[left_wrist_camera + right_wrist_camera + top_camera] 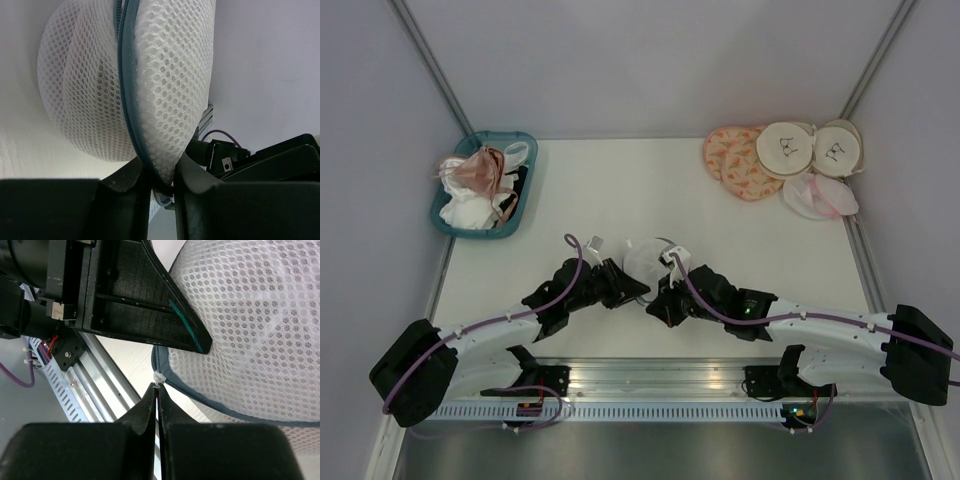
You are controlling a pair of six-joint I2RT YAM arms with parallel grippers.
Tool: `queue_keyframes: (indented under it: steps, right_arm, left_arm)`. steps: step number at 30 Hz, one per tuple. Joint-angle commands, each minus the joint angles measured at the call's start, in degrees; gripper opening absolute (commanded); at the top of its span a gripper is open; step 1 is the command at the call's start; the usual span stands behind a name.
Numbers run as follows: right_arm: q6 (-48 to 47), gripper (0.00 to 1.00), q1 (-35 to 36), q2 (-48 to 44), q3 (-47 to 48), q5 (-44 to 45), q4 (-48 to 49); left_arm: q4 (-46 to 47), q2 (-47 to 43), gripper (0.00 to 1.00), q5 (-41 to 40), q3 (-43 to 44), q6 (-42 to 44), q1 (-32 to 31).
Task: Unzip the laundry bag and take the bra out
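Note:
The white mesh laundry bag (645, 262) with a dark blue-grey zipped rim is held up between my two arms near the table's front middle. My left gripper (161, 186) is shut on the bag's rim edge, pinching mesh and zipper tape (131, 115). My right gripper (157, 390) is shut on the small white zipper pull (158, 377) at the end of the rim (210, 402). The left gripper's finger (150, 300) lies against the mesh in the right wrist view. The bra is not visible through the mesh.
A teal basket (449, 222) with pink and white garments stands at the back left. Peach patterned pouches (735, 160), cream pouches with black marks (810, 147) and a pinkish mesh item (820, 197) lie at the back right. A metal rail (660, 380) runs along the front edge.

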Motion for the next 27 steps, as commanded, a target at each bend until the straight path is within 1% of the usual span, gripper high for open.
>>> queue_keyframes:
  steps: [1, 4, 5, 6, 7, 10, 11, 13, 14, 15, 16, 19, 20, 21, 22, 23, 24, 25, 26, 27]
  right_arm:
    - [-0.7, 0.0, 1.1, -2.0, 1.0, 1.1, -3.2]
    - [-0.4, 0.0, 1.2, -2.0, 2.7, 7.2, -15.0]
    - [0.4, 0.0, 1.2, -1.9, 3.2, 12.0, -17.8]
    - [1.0, 0.0, 1.1, -1.7, 4.1, 14.7, -20.4]
    - [2.8, 0.0, 1.1, -1.4, 5.1, 20.0, -25.6]
    - [5.7, 0.0, 1.2, -1.1, 5.9, 27.2, -33.1]
    - [6.6, 0.01, 1.1, -1.1, 6.1, 31.6, -34.2]
    - [8.6, 0.0, 0.5, -0.7, 6.7, 36.5, -36.9]
    - [9.0, 0.0, 0.0, -0.4, 7.1, 38.6, -37.6]
    - [9.1, 0.0, -1.2, 0.2, 7.8, 41.5, -38.1]
    - [8.7, 0.0, -1.7, 0.4, 8.2, 42.1, -37.5]
    - [9.4, 0.0, -3.2, 0.8, 9.9, 46.1, -37.5]
    - [9.7, 0.0, -3.3, 0.8, 11.0, 47.4, -37.8]
    - [10.3, 0.0, -3.7, 0.8, 11.5, 50.7, -38.4]
    - [10.6, 0.0, -3.9, 0.9, 11.9, 51.8, -39.1]
    - [10.2, 0.0, -3.9, 1.0, 12.3, 52.3, -39.2]
    - [8.9, 0.0, -4.5, 1.2, 12.5, 51.3, -38.5]
    - [7.9, 0.0, -4.6, 1.1, 12.5, 50.2, -37.8]
    - [6.9, 0.0, -4.6, 0.7, 12.0, 48.4, -36.9]
    - [5.9, 0.0, -4.6, 0.4, 11.5, 44.5, -34.6]
  left_arm:
    - [1.2, 0.4, 0.25, -4.3, 2.2, -0.7, 0.2]
    - [-1.9, -0.5, 0.26, -5.0, 3.5, 1.2, 0.4]
    - [-2.7, -1.2, 0.26, -5.1, 3.8, 1.8, 0.5]
    - [-4.2, -1.4, 0.26, -5.4, 4.1, 2.9, 0.6]
    - [-5.0, -2.0, 0.26, -5.5, 4.6, 3.5, 1.1]
    - [-7.1, -2.4, 0.25, -5.3, 5.5, 5.9, 1.8]
    - [-7.1, -2.4, 0.24, -5.0, 5.6, 6.4, 1.9]
    - [-6.8, -1.5, 0.2, -3.4, 6.4, 8.4, 2.3]
    - [-7.1, -0.8, 0.11, -2.7, 6.9, 9.1, 2.5]
    - [-7.4, 0.4, 0.06, -1.4, 7.4, 10.2, 2.5]
    - [-7.4, 1.2, 0.02, -0.6, 8.1, 10.6, 2.8]
    - [-5.8, 3.5, 0.02, 1.5, 9.6, 12.6, 3.2]
    - [-5.5, 4.0, 0.02, 2.4, 10.1, 14.4, 3.5]
    - [-5.3, 4.7, 0.02, 2.9, 10.7, 15.6, 3.9]
    - [-5.2, 5.9, 0.02, 3.5, 12.4, 16.7, 5.0]
    - [-5.0, 6.9, 0.02, 5.7, 13.5, 19.5, 6.0]
    - [-5.1, 9.2, 0.02, 7.3, 16.3, 20.7, 8.2]
    - [-5.4, 10.8, 0.02, 10.5, 18.0, 21.8, 9.5]
    - [-5.3, 12.3, 0.02, 12.0, 19.6, 23.7, 10.7]
    - [-5.3, 13.7, 0.02, 13.4, 23.0, 24.6, 12.8]
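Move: The right fingers already pinch the zipper pull. From this hand the bag's far right rim lies about 10 cm ahead and 6 cm to the right, and the mesh bag's middle about 7 cm ahead, just below. The left fingers hold the teal zip edge loosely. From the left hand the bag's middle is some 4 cm ahead, slightly lower, and the zipper pull about 3 cm back, nearly level sideways. Sweeping to its right by about 13 cm and forward by 8 or 9, the right hand keeps its pinch on the zipper pull and draws it away from the left hand; it dips about 3 cm, comes back up, and swings some 40 degrees clockwise. The left hand squeezes its part-open fingers nearly shut on the zip edge, carrying it about 5 cm forward and 3 up. ##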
